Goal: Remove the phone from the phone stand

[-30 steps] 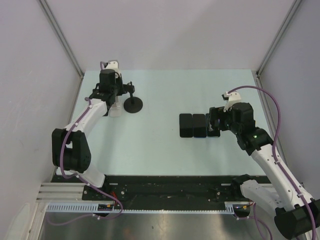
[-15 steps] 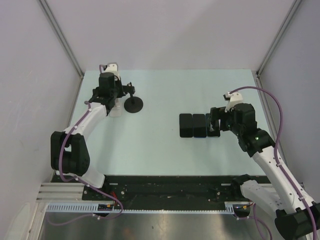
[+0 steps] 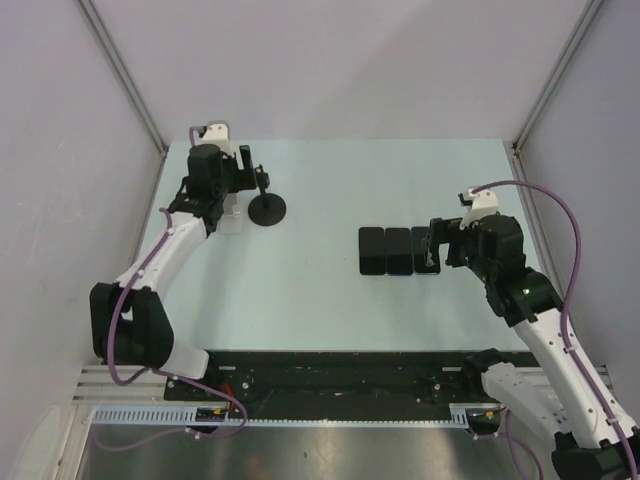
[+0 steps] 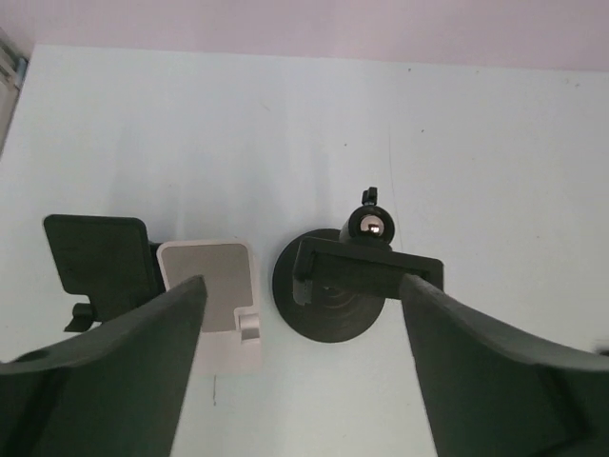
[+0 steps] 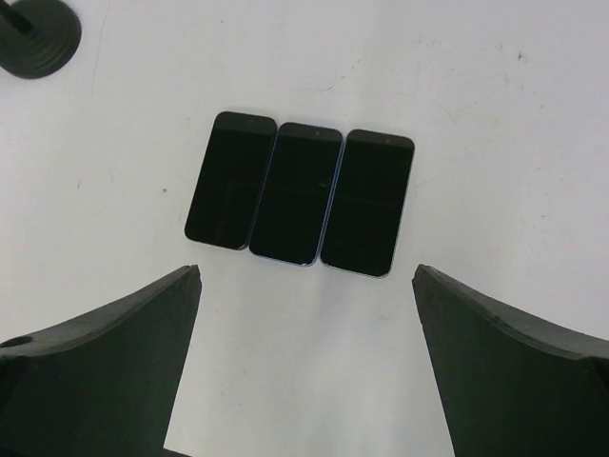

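Observation:
Three dark phones [image 5: 296, 190] lie flat side by side on the table, the rightmost one [image 3: 426, 250] just in front of my right gripper [image 3: 438, 247]. In the right wrist view that gripper [image 5: 306, 276] is open and empty, short of the phones. A black round-base phone stand [image 4: 347, 286] with an empty bracket stands at the far left [image 3: 267, 208]. My left gripper [image 4: 303, 286] is open above it, holding nothing; in the top view it [image 3: 238, 190] hovers by the stands. No phone sits on any stand.
A white stand [image 4: 209, 286] and a second black stand [image 4: 100, 252] sit left of the round-base one, the white one [image 3: 232, 218] under the left finger. Side walls rise close at the left and right table edges.
My left gripper has gone from shut to open and drawn back a little from the stands. My right arm has barely moved.

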`<state>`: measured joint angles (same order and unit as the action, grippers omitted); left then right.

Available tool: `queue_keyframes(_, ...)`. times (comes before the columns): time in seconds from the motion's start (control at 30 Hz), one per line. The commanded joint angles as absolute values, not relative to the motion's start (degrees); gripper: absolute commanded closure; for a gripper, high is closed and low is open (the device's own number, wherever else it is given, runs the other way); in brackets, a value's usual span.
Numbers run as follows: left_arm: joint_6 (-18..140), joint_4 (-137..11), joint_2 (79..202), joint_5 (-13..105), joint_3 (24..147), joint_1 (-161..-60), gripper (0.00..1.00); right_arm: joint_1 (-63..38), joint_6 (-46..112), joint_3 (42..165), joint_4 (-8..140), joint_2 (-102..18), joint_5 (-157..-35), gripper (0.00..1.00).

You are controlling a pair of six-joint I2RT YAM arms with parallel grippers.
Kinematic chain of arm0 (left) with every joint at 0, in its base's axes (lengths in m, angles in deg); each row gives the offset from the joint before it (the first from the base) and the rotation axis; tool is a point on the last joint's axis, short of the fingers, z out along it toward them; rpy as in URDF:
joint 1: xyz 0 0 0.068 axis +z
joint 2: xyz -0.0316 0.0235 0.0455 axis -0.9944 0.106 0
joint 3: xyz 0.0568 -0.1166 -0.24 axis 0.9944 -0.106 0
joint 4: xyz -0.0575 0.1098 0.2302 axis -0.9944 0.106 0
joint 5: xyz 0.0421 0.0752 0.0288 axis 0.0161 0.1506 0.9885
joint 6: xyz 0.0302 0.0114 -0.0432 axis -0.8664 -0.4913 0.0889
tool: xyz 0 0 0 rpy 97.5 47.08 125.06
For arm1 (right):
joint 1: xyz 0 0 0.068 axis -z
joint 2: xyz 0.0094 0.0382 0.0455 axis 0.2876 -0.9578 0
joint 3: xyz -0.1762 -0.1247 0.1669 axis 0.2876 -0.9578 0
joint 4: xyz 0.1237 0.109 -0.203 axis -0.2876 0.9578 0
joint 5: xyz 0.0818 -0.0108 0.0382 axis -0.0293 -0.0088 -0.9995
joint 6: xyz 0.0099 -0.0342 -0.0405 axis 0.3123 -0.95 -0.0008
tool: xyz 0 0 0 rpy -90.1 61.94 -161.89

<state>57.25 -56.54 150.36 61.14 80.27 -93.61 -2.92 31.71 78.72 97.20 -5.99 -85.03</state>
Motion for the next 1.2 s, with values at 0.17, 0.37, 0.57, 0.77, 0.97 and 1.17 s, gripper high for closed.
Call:
queue_keyframes(0.17, 60.7, -54.2, 129.5, 64.2, 76.1, -93.3, 0.0, -1.9, 34.6, 81.2, 97.0, 3.0, -76.7, 0.0)
queue_keyframes(0.37, 66.7, -53.7, 109.4, 70.3, 68.2, -93.3, 0.0, -1.7, 36.5, 81.1, 97.5, 10.7, -69.9, 0.0)
queue_keyframes(0.57, 65.7, -52.8, 88.8, 77.3, 58.5, -93.3, 0.0, -1.7, 36.5, 80.0, 96.2, 16.2, -63.5, 0.0)
queue_keyframes(0.77, 65.6, -51.1, 69.6, 85.1, 50.9, -93.3, 0.0, -1.7, 40.7, 75.4, 93.8, 22.6, -59.0, 0.0)
queue_keyframes(0.97, 63.9, -48.0, 59.2, 86.9, 48.2, -93.3, 0.0, -2.0, 40.5, 74.2, 93.7, 24.6, -58.3, 0.0)
queue_keyframes(1.17, 66.4, -43.4, 57.8, 89.6, 50.3, -93.3, 0.0, -2.2, 42.3, 73.8, 94.5, 24.9, -59.2, 0.0)
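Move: The left hand, already off the round phone stand, has that stand's head about 1 cm ahead, 3 cm to its right and 3 cm below. The white stand is some 8 cm to this hand's left and 1 cm back, the black stand about 16 cm left and 1 cm back, both roughly 13 cm below. The right hand has the right phone about 6 cm ahead, 2 cm right and 19 cm below; the middle phone lies 7 cm left of that one. The left hand finishes opening and leaves the round phone stand, sweeping back about 30 cm towards its own base and some 12 cm left, rising about 18 cm at first and then sinking 5 cm, while its fingers tip up by over 40 degrees and swing counter-clockwise. At the same time the empty, wide-open right hand withdraws from above the phones, about 10 cm right, 7 cm back and 8 cm up, tipping its fingers up and turning clockwise some 25 degrees, then settles there. ##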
